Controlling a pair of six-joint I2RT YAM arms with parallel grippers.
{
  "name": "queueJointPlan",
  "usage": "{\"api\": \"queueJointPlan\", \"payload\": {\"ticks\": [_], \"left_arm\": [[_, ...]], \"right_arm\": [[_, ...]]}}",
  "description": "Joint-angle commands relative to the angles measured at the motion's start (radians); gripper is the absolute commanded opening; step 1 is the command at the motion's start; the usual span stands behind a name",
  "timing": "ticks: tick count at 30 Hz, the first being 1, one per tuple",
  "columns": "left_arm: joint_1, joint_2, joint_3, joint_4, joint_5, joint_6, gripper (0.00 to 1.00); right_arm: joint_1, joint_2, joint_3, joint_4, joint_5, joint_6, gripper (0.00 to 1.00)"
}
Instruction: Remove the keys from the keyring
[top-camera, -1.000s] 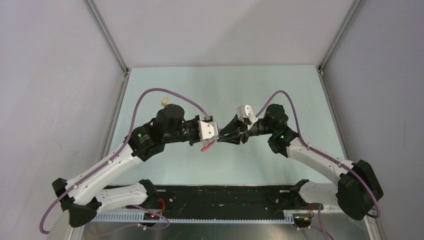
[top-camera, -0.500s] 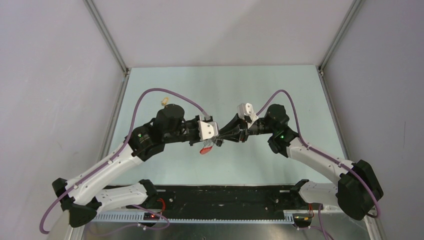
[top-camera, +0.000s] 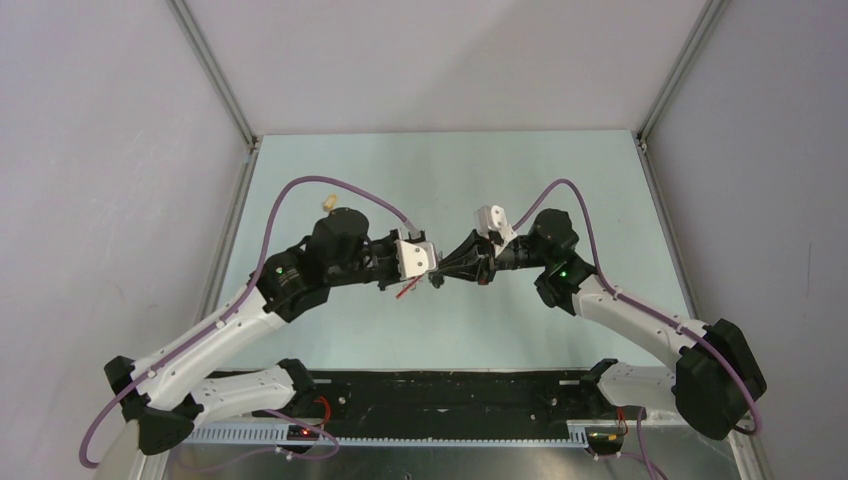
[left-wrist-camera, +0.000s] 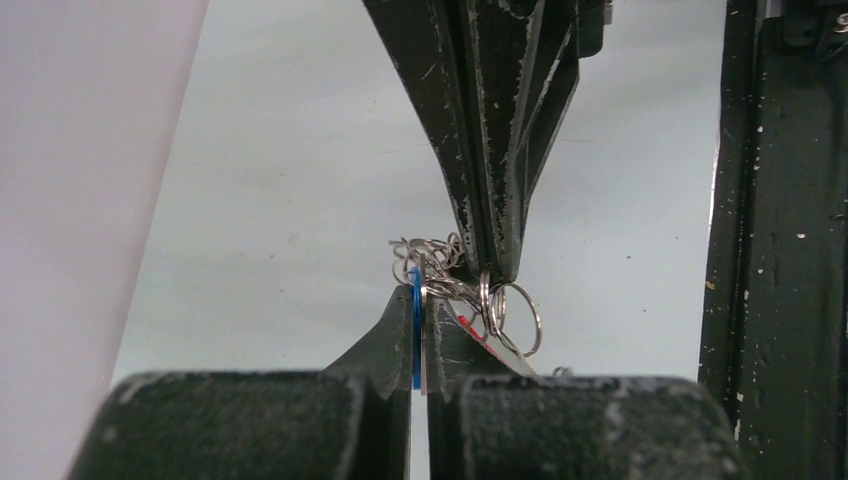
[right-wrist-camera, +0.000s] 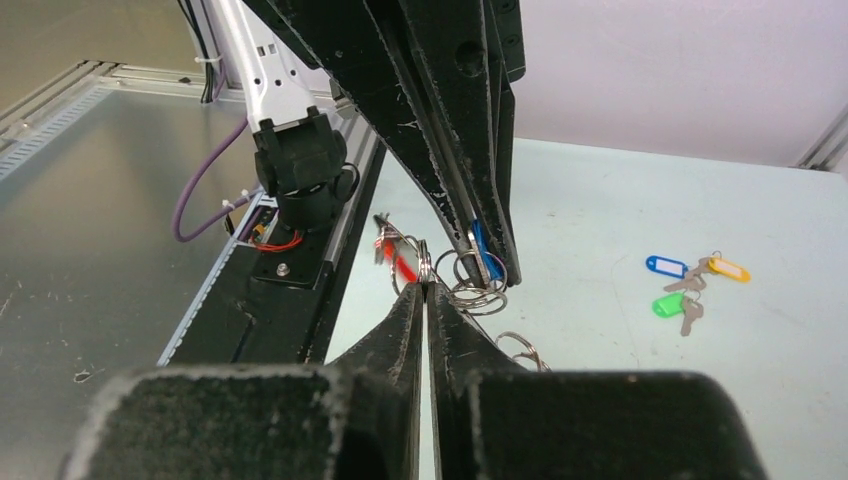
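The keys (left-wrist-camera: 430, 265) are a small silvery bunch held in mid-air between both grippers above the middle of the table. My left gripper (left-wrist-camera: 420, 292) is shut on a blue tag (left-wrist-camera: 415, 330) and a flat metal piece of that bunch. My right gripper (right-wrist-camera: 427, 286) is shut on a thin ring of the keyring (right-wrist-camera: 424, 262), with the red strap (right-wrist-camera: 398, 262) hanging just to the left of it. From above, the left gripper (top-camera: 424, 274) and the right gripper (top-camera: 440, 275) meet tip to tip, with the red strap (top-camera: 405, 290) below them. More silvery rings (left-wrist-camera: 515, 315) dangle beside the right fingers (left-wrist-camera: 497, 200).
A second cluster of keys with blue, yellow and green tags (right-wrist-camera: 690, 285) lies on the pale green table (top-camera: 450, 170). A loose pair of rings (right-wrist-camera: 520, 345) shows beside my right fingers. A black rail (top-camera: 450, 385) runs along the near edge.
The right gripper has closed from partly open onto the ring. The red strap has swung up and left, closer under the left fingers. Both arms have barely shifted.
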Motion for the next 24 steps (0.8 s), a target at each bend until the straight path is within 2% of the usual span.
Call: {"api": "queueJointPlan", "payload": {"ticks": [1,9,11,13,14,16,18,21,24], "left_arm": [[0.003,0.005,0.014,0.059,-0.047,-0.013,0.00],[0.008,0.029,0.023,0.058,-0.106,-0.028,0.00],[0.011,0.035,0.027,0.058,-0.117,-0.035,0.00],[0.013,0.034,0.029,0.059,-0.125,-0.039,0.00],[0.014,0.032,0.028,0.059,-0.123,-0.039,0.00],[0.015,0.030,0.028,0.058,-0.119,-0.040,0.00],[0.015,0.028,0.028,0.058,-0.113,-0.039,0.00],[0.016,0.020,0.028,0.060,-0.094,-0.033,0.00],[0.016,0.010,0.020,0.066,-0.080,-0.030,0.00]], "right_arm": [[0.001,-0.020,0.042,0.017,-0.006,-0.003,0.04],[0.010,-0.034,0.043,0.000,-0.035,-0.029,0.04],[0.017,-0.033,0.043,0.001,-0.055,-0.038,0.08],[0.028,-0.031,0.043,-0.001,-0.080,-0.051,0.19],[0.033,-0.029,0.044,-0.006,-0.087,-0.055,0.29],[0.040,-0.028,0.042,-0.017,-0.111,-0.069,0.41],[0.043,-0.030,0.042,-0.031,-0.130,-0.084,0.46],[0.040,-0.040,0.042,-0.062,-0.130,-0.122,0.47],[0.026,-0.057,0.042,-0.093,-0.099,-0.138,0.43]]}}
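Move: The left hand still pinches the blue-tagged key. The keyring's cluster of rings sits just off its tips, about 1 cm back, 2 cm right and 1 cm lower. The right fingers hold one ring of that cluster, which lies about 1 cm left of them, level fore and aft; the blue-tagged key is some 2 cm ahead and 3 cm left of the right hand. The red handle hangs about 4 cm back, 4 cm left and 5 cm below the left hand. Right fingers open off the ring and draw 3 cm back; left carries the blue-tagged key 2 cm forward. ##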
